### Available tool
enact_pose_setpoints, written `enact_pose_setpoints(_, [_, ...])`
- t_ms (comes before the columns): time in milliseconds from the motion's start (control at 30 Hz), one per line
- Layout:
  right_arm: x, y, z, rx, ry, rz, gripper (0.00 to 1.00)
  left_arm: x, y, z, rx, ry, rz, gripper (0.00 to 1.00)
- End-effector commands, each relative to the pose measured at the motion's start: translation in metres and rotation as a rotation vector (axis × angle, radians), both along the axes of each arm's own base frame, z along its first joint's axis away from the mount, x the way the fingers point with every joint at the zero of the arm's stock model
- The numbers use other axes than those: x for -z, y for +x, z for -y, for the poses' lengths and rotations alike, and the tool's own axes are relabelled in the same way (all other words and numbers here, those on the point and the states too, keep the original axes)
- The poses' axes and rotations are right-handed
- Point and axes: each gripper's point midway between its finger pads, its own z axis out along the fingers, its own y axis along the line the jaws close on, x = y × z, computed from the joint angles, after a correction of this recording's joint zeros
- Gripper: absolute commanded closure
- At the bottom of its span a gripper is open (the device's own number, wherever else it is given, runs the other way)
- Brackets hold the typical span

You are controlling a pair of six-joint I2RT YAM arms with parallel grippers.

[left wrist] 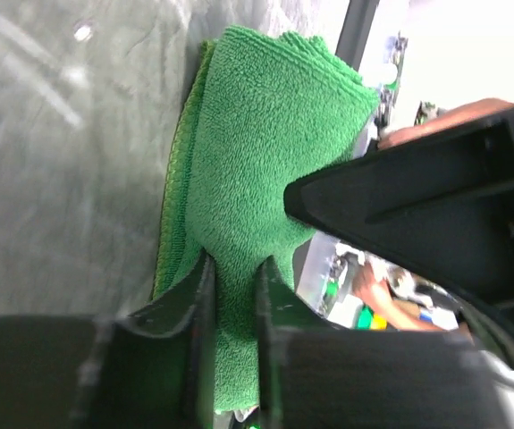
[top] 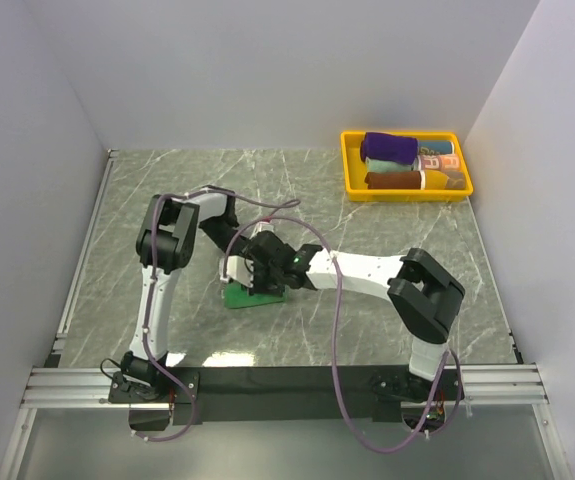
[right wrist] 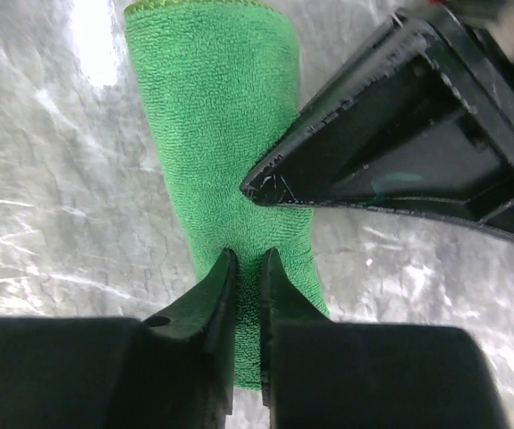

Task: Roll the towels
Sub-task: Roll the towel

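Note:
The green towel [top: 252, 296] lies folded into a narrow strip on the table, just in front of both wrists. My left gripper [left wrist: 236, 261] is shut on a pinch of the green towel [left wrist: 257, 134] at one end. From the other side, my right gripper [right wrist: 248, 253] is shut on the green towel [right wrist: 212, 107] too. In the top view the two grippers meet over it, left gripper [top: 250, 262] and right gripper [top: 270, 278] nearly touching. A dark purple towel [top: 389, 147] lies rolled in the yellow tray.
The yellow tray [top: 347, 165] stands at the back right and holds several rolled towels. White walls close in the table on the left, back and right. A black rail runs along the near edge by the arm bases.

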Motion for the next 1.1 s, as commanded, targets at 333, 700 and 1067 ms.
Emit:
enact_pose_setpoints(333, [0.04,-0.028,0.024,0.076,-0.049,-0.521,0.97,-0.065,0.054,-0.092,-0.327,-0.09,0.485,0.59])
enact_pose_setpoints(700, [0.037,-0.012,0.017,0.138,-0.029,-0.65,0.96,-0.086,0.007,-0.11,-0.169,0.018,1.132,0.41])
enact_pose_setpoints(1067, [0.033,-0.004,0.013,0.163,-0.015,-0.667,0.92,-0.053,0.004,-0.064,0.027,0.04,1.354,0.41])
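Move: Both hands are already pinched on the folded green towel. Its middle is about 1 cm to the right of my left hand, straight ahead 0 and 1 cm lower; its left end, where this hand goes next, is roughly 5 cm to the left and 1 cm nearer me. For my right hand, the towel's middle is right at the fingers, about 1 cm below, and the left end some 7 cm to the left. My left hand opens and lets go of the green towel, swings up and about 12 cm left, then curls back towards me and down, some right again, tipping roughly 70 degrees until its open fingers point down and right by the towel's left end. Meanwhile my right hand keeps its pinch, easing about 3 cm forward and tilting some 30 degrees, fingertips swinging towards me. ##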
